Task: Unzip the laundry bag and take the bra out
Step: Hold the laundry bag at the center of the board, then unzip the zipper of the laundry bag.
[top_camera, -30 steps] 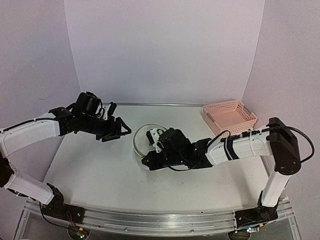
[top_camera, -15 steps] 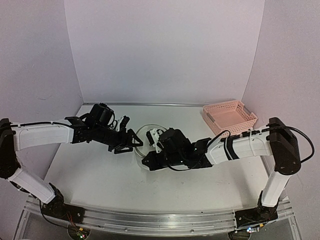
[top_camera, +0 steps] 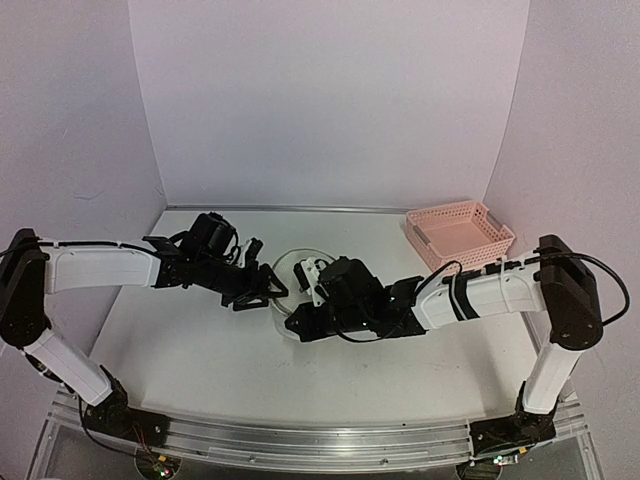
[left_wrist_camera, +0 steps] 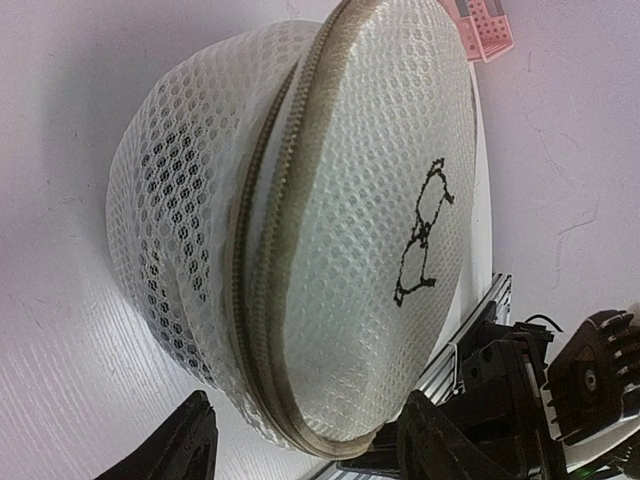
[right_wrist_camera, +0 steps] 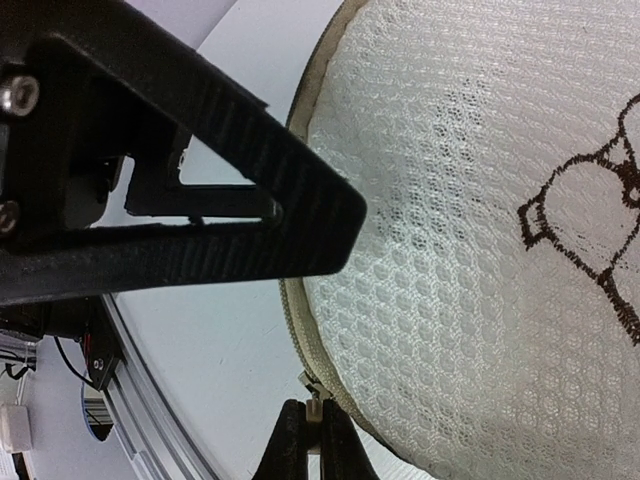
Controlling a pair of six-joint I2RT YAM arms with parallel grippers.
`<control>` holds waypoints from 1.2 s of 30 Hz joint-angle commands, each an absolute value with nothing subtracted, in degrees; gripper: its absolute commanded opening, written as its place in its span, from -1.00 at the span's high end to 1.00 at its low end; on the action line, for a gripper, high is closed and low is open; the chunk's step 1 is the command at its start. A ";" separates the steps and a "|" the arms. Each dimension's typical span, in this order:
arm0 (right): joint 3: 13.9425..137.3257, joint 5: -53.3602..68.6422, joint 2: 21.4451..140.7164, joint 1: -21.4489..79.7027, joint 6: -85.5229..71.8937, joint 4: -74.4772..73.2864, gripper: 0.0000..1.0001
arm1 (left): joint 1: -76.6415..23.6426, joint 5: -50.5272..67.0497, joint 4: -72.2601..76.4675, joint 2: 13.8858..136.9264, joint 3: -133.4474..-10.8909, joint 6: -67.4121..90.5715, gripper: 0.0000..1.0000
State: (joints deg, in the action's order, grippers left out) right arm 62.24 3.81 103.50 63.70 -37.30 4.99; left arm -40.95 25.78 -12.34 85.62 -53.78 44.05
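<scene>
The laundry bag (top_camera: 285, 264) is a round white mesh pouch lying at the table's middle. In the left wrist view the laundry bag (left_wrist_camera: 350, 200) shows its zipper seam (left_wrist_camera: 262, 250) and a small black bra drawing (left_wrist_camera: 423, 235). My left gripper (top_camera: 265, 292) is open at the bag's left rim, and its fingers (left_wrist_camera: 190, 450) stand either side of the bag's edge. My right gripper (top_camera: 291, 325) is shut on the zipper pull (right_wrist_camera: 313, 408) at the bag's near rim. The bra is hidden inside the bag; only dark patches show through the mesh.
A pink lattice basket (top_camera: 460, 233) stands at the back right. My left gripper's black finger (right_wrist_camera: 200, 210) crosses the upper left of the right wrist view, close over the bag (right_wrist_camera: 480, 280). The right forearm lies across the bag's right side.
My left arm has swung right, and its open gripper has come from just left of the bag to the bag's left rim. The right gripper has stayed shut on the zipper pull.
</scene>
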 commanded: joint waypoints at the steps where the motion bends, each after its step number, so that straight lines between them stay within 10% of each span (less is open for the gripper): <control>1: 62.24 3.16 100.12 64.25 -36.74 6.68 1.00 | -41.30 25.56 -8.45 87.18 -55.76 44.73 -0.14; 15: 60.79 2.58 98.93 65.04 -36.01 6.60 1.00 | -41.66 26.63 -5.99 88.60 -56.45 45.84 1.00; 36: 51.77 -7.38 92.71 64.97 -35.03 1.66 1.00 | -41.66 29.87 -2.08 84.22 -56.01 44.65 1.00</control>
State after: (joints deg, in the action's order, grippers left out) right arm 53.58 -3.22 96.38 64.71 -35.97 3.84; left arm -42.00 28.40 -5.48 87.72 -54.04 46.33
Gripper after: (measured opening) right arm 0.041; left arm 0.031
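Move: The open-zipped rim of the laundry bag sits right between the left hand's spread fingers, about 2 cm to the right, 2 cm lower and barely 1 cm ahead. The bag's middle is some 5 cm right of that hand and 6 cm below. The zipper pull, about 5 cm back and 2 cm right of the left hand and 3 cm lower, is already in the right hand's shut fingers; from the right hand the bag's middle lies some 5 cm ahead, 2 cm right and 3 cm below. The bag's rim is pinched by the left hand, which eases about 1 cm down and to the right while shutting fully on both zipper edges, then keeps hold, drifting on right to some 2 cm in all and rising about 2 cm. The right hand keeps the zipper pull pinched, edges back a little, then draws it about 4.5 cm right, tilting slightly. ##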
